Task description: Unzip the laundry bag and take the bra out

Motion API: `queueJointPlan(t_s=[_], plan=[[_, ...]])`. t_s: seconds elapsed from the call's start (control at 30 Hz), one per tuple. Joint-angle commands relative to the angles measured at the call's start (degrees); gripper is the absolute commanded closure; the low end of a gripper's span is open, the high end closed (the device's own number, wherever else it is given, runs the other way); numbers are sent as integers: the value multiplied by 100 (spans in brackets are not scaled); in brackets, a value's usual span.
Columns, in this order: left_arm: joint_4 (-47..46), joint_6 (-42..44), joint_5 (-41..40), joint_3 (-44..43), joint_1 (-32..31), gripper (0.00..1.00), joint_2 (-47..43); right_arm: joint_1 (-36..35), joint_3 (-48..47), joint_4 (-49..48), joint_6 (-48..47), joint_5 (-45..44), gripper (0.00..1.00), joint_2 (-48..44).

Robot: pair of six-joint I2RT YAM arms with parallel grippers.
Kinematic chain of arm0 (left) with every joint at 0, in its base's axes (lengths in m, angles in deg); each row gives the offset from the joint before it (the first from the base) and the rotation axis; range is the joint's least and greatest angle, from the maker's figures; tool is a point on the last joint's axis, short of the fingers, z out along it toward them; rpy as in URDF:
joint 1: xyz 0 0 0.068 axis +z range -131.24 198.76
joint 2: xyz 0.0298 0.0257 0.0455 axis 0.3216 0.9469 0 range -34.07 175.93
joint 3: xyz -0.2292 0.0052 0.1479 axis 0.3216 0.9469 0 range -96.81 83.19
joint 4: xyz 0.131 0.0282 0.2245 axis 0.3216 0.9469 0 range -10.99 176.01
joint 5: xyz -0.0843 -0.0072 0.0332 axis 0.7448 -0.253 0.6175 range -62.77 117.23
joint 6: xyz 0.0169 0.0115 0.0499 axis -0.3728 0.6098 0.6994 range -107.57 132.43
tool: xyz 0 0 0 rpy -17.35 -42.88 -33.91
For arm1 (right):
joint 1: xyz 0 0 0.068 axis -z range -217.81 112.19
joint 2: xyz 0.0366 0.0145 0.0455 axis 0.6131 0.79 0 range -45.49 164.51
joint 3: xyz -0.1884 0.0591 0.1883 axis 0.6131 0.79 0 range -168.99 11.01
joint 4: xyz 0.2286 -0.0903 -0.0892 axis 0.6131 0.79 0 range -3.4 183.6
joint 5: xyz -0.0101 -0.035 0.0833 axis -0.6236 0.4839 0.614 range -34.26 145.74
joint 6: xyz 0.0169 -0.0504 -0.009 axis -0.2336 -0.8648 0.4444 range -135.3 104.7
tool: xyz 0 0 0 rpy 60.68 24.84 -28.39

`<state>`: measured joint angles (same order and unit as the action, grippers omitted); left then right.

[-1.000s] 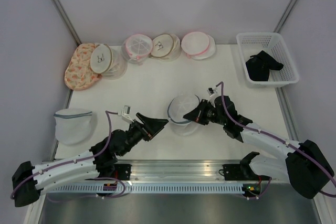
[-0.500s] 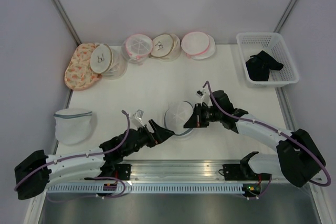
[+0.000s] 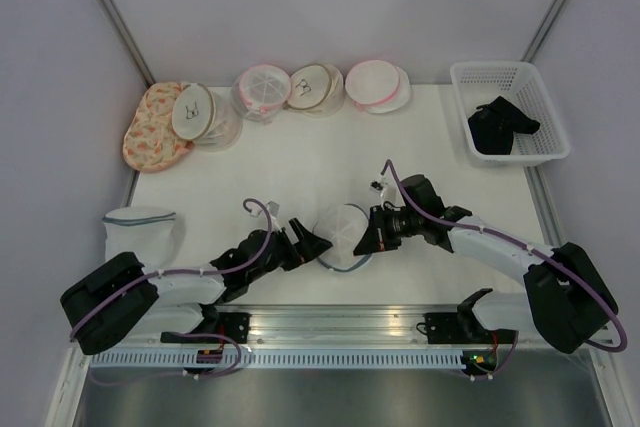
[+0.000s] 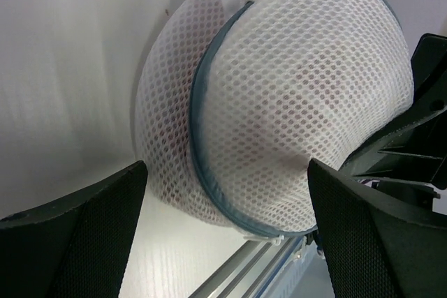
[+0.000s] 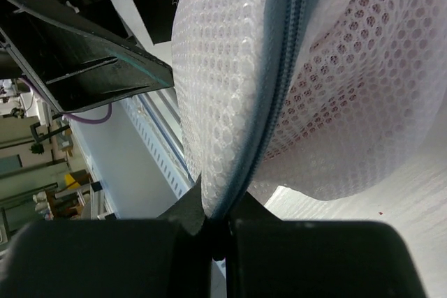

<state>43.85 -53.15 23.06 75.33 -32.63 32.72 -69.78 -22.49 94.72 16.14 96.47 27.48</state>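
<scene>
A round white mesh laundry bag with a blue-grey zipper band sits with its round face up at the table's front middle. It shows in the left wrist view and the right wrist view, with something pinkish dimly visible through the mesh. My right gripper is shut on the bag's zippered rim. My left gripper is open, its fingers spread at the bag's left rim, not touching it. A white zipper pull shows at the bag's lower edge.
Several other mesh bags and a floral one line the back edge. A white basket with black cloth sits back right. An open mesh bag lies at the left edge. The metal rail runs along the front.
The right gripper has drawn the bag toward the front and kept its round face up. The left arm has moved down, closing in on the bag's left side.
</scene>
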Motion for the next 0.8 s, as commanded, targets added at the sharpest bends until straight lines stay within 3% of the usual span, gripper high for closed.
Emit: queueJointPlan(t_s=[0.0, 0.07, 0.1, 0.2, 0.23, 0.3, 0.33, 0.47, 0.53, 0.67, 0.7, 0.77], plan=[[-1045, 344, 390, -374, 51, 3, 387, 24, 54, -38, -182, 400, 100, -29], [-1622, 318, 775, -462, 42, 15, 756, 15, 89, -152, -130, 445, 100, 41], [-2000, 283, 899, -523, 42, 29, 992, 24, 98, -205, -121, 427, 100, 77], [-2249, 230, 1312, -638, 42, 59, 1301, 32, 98, -258, -94, 427, 100, 130], [-2311, 178, 1391, -655, 42, 78, 1450, 33, 89, -276, -86, 427, 100, 139], [-2601, 116, 1506, -594, 42, 93, 1548, 33, 36, -250, -94, 331, 99, 139], [-2671, 37, 1506, -542, 42, 98, 1557, 33, 1, -189, -120, 269, 100, 139], [-2707, -60, 1445, -357, 42, 98, 1330, 50, -183, 180, -182, -91, 100, 7], [-2436, -139, 1366, -339, 42, 98, 1128, 50, -314, 530, -226, -538, 65, -203], [-1076, -306, 596, -435, 7, 98, 311, 41, -604, 1329, -384, -1522, 10, -782], [-689, -341, 444, -488, -19, 98, 74, 41, -658, 1480, -419, -1672, 2, -915], [357, -376, -230, -690, -125, 98, -515, 33, -807, 1866, -472, -2007, 2, -1302]])
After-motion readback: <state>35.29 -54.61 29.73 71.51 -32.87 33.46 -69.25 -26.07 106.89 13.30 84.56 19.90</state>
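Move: The laundry bag's middle lies about 6 cm to the right of the open left hand, 2 cm farther out and a touch lower, its near side already close in front of the fingers. From the shut right hand, still pinching the blue zipper edge, that middle is about 3 cm left, 3 cm farther out and 3 cm below; the right fingertips stand some 9 cm right of the left hand, about 1 cm nearer the bases and 3 cm higher. The left hand pushes about 4 cm to the right into the near-left side of the laundry bag and shuts its fingers on the white mesh beside the zipper, then, keeping that pinch, lifts roughly 6 cm while its fingertips tip up some 10 degrees. The right hand holds the zipper edge almost in place until the left has its grip, sinking about a centimetre, then opens wide, lets go and draws off to the right, forward and up. ##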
